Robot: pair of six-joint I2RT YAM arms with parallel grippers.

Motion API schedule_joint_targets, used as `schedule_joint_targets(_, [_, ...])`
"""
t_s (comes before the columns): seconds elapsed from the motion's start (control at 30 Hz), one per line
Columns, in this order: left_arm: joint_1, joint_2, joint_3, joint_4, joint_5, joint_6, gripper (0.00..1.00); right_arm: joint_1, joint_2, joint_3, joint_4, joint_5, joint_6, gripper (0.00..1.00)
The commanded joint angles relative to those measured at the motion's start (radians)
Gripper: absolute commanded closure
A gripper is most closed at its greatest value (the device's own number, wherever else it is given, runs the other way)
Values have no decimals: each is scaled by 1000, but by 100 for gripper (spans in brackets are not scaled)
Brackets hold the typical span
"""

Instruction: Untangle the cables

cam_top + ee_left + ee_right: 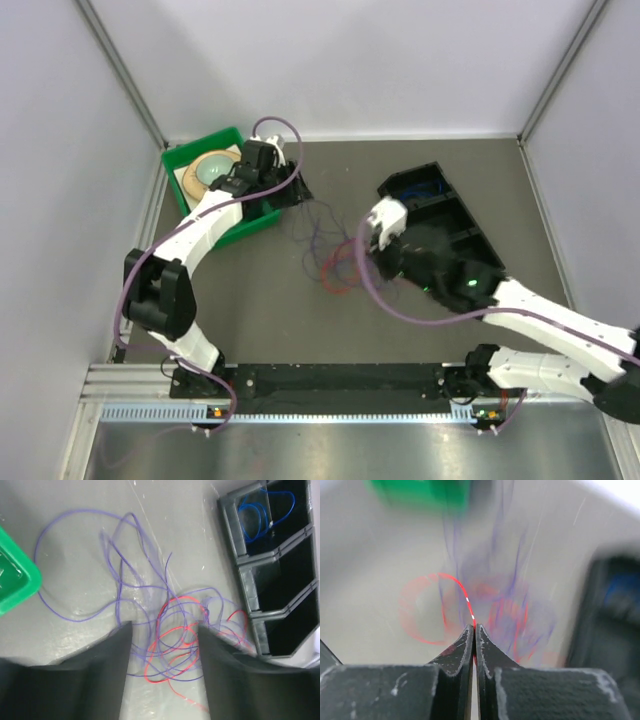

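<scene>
The cables (330, 250) lie as a loose tangle of thin purple and red loops on the grey table between the two arms. In the left wrist view the cable tangle (170, 640) sits below and between the dark fingers (100, 670) of my left gripper (165, 626), which is open and holds nothing. One wide purple loop (75, 615) spreads out to the left. My right gripper (474, 626) is shut on a red cable (455, 582) that rises from its fingertips. From above, my right gripper (365, 243) is at the tangle's right side, and my left gripper (295, 188) is beside the green bin.
A green bin (200, 145) holding a round dish (213, 168) stands at the back left. A black divided bin (247, 587) stands to the right, with a blue cable (257, 515) coiled in its far compartment. Grey walls close in the table.
</scene>
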Motion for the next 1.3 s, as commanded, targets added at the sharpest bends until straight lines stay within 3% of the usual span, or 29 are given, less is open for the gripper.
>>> schedule_joint_targets(0.0, [-9, -7, -34, 17, 81, 29, 27, 11, -99, 325, -3, 62, -57, 100])
schedule_joint_targets(0.1, [-12, -44, -23, 17, 72, 43, 17, 11, -61, 491, 9, 47, -72, 100])
schedule_joint_targets(0.27, [-7, -139, -10, 53, 99, 80, 16, 11, 34, 705, 57, 30, -159, 100])
schedule_joint_targets(0.43, [11, -205, -93, 254, 350, 18, 14, 11, 153, 955, 75, 32, -209, 100])
schedule_joint_targets(0.7, [11, -178, -126, 199, 340, 43, 16, -14, 284, 1181, 89, 72, -292, 100])
schedule_joint_targets(0.97, [11, -194, -185, 199, 286, 41, 17, -202, 267, 1080, 52, -17, -140, 100])
schedule_joint_targets(1.27, [11, -196, -193, 196, 272, 37, 17, -379, 79, 683, 115, -60, 17, 100])
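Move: The right hand, with the red cable already pinched, has the black bin about 18 cm ahead, 17 cm right and 15 cm below; the purple tangle lies roughly 10 cm ahead, 4 cm left and 17 cm down. From the left hand, that tangle is some 9 cm back, 10 cm right and 17 cm below, the green tray 10 cm ahead, 20 cm left and 15 cm below. Right hand whips its red cable up about 40 cm, then forward and down, while left fingers open wider. ##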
